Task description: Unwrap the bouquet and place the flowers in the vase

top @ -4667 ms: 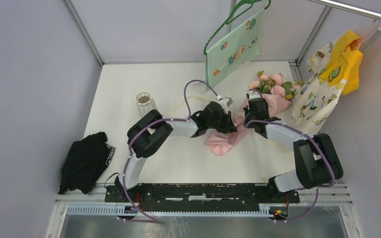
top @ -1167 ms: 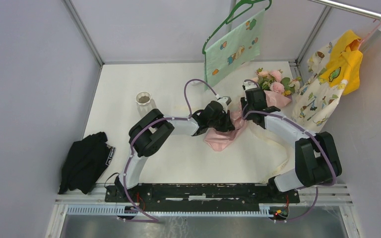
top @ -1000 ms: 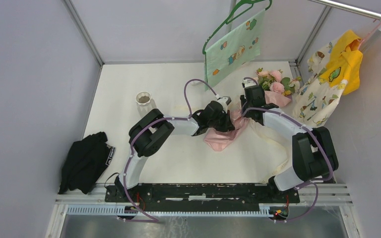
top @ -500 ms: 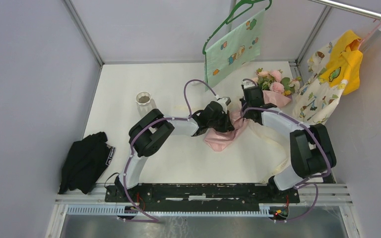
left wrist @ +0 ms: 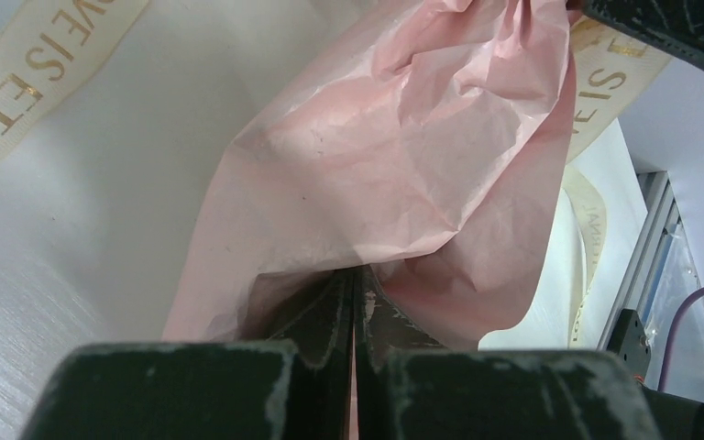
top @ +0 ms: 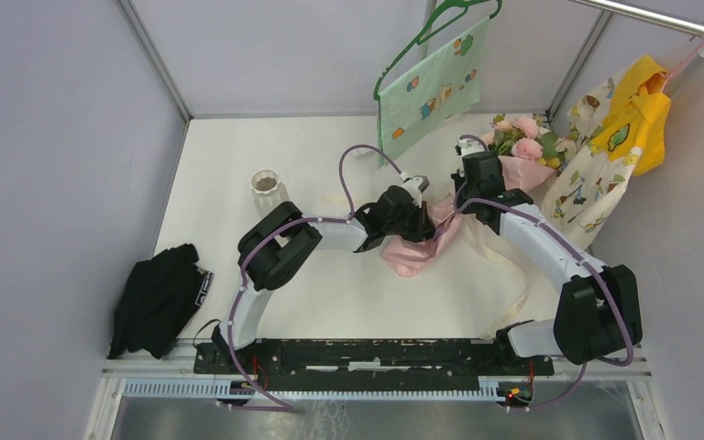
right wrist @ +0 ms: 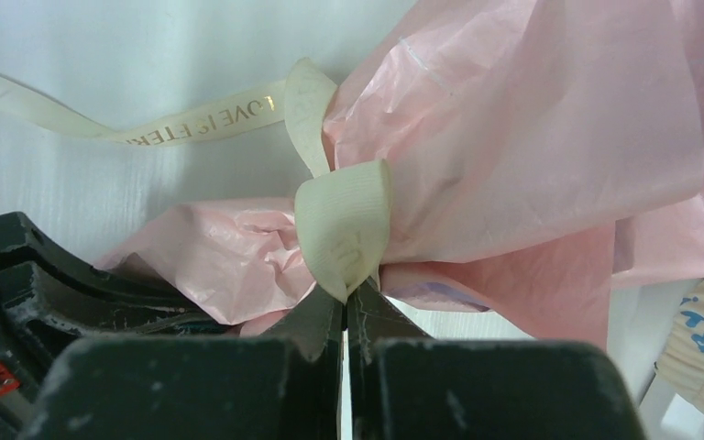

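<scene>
The bouquet (top: 477, 197) lies on the table right of centre, and its flowers (top: 524, 142), pink roses with green leaves, point to the far right. My left gripper (top: 419, 223) is shut on the pink wrapping paper (left wrist: 403, 147) at the bouquet's near end, with the paper pinched at its tips (left wrist: 355, 271). My right gripper (right wrist: 346, 298) is shut on a loop of the cream ribbon (right wrist: 344, 220), which is tied round the pink paper (right wrist: 532, 119). In the top view it (top: 463, 197) sits over the bouquet's neck. The white vase (top: 265, 183) stands upright far to the left.
A mint-green patterned cloth (top: 431, 87) hangs on a hanger just behind the bouquet. Yellow and patterned garments (top: 619, 137) hang at the right wall. A black cloth (top: 156, 298) lies at the table's left edge. Loose ribbon tails (left wrist: 37, 64) trail across the table.
My right gripper has shut on the ribbon loop. The right arm has risen. The bouquet's flower end has shifted to the far right. The left gripper stays shut on the paper.
</scene>
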`<state>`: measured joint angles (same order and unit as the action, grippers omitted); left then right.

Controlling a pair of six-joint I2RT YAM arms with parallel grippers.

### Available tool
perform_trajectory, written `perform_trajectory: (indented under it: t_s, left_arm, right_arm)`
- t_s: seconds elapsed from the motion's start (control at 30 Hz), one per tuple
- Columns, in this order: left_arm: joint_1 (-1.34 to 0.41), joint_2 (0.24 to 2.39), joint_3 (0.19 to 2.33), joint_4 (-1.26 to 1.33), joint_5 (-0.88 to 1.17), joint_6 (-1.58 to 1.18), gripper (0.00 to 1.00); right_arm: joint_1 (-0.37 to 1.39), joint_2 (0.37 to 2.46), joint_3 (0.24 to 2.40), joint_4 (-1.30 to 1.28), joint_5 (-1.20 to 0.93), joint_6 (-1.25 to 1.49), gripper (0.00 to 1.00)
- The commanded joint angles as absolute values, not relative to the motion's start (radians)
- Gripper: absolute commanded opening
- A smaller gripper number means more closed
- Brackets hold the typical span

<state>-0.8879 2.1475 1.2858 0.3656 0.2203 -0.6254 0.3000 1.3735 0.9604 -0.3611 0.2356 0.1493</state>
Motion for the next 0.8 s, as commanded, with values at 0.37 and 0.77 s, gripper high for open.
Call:
perform_trajectory:
  t_s: [0.37, 0.77]
  left_arm:
    - [-0.885, 1.980, 1.360, 0.175, 0.149, -0.456, 0.17]
    - [-0.843, 1.964, 1.326, 0.315, 0.364, -0.411, 0.45]
  right_arm:
    - [0.287, 1.277, 0.842, -0.223, 0.334, 0.178, 0.00]
    - [0.264, 1.206, 0.608, -0.151, 0.240, 0.240, 0.00]
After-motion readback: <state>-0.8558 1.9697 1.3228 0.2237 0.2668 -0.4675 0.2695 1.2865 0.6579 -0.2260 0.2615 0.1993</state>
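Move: Nipped in the left fingers is the crumpled lower part of the pink wrap; from that hand the ribbon knot lies about 7 cm ahead, 6 cm right and 6 cm above, and the wrap's foot some 4 cm back, 4 cm left, 2 cm lower. The right fingers already hold the ribbon loop: the knot is 2 cm ahead, 1 cm left and 2 cm below them, the flowers about 10 cm ahead, 13 cm right and 3 cm lower. Letting go of the wrap, the left fingers open to nearly half and the hand climbs about 8 cm clear of the paper, its fingers tipping up some 10 degrees. The right hand, after a brief pause, lowers the bouquet by its ribbon loop, about 7 cm down and 5 cm back towards the robot with a smaller drift right, fingers kept shut. ##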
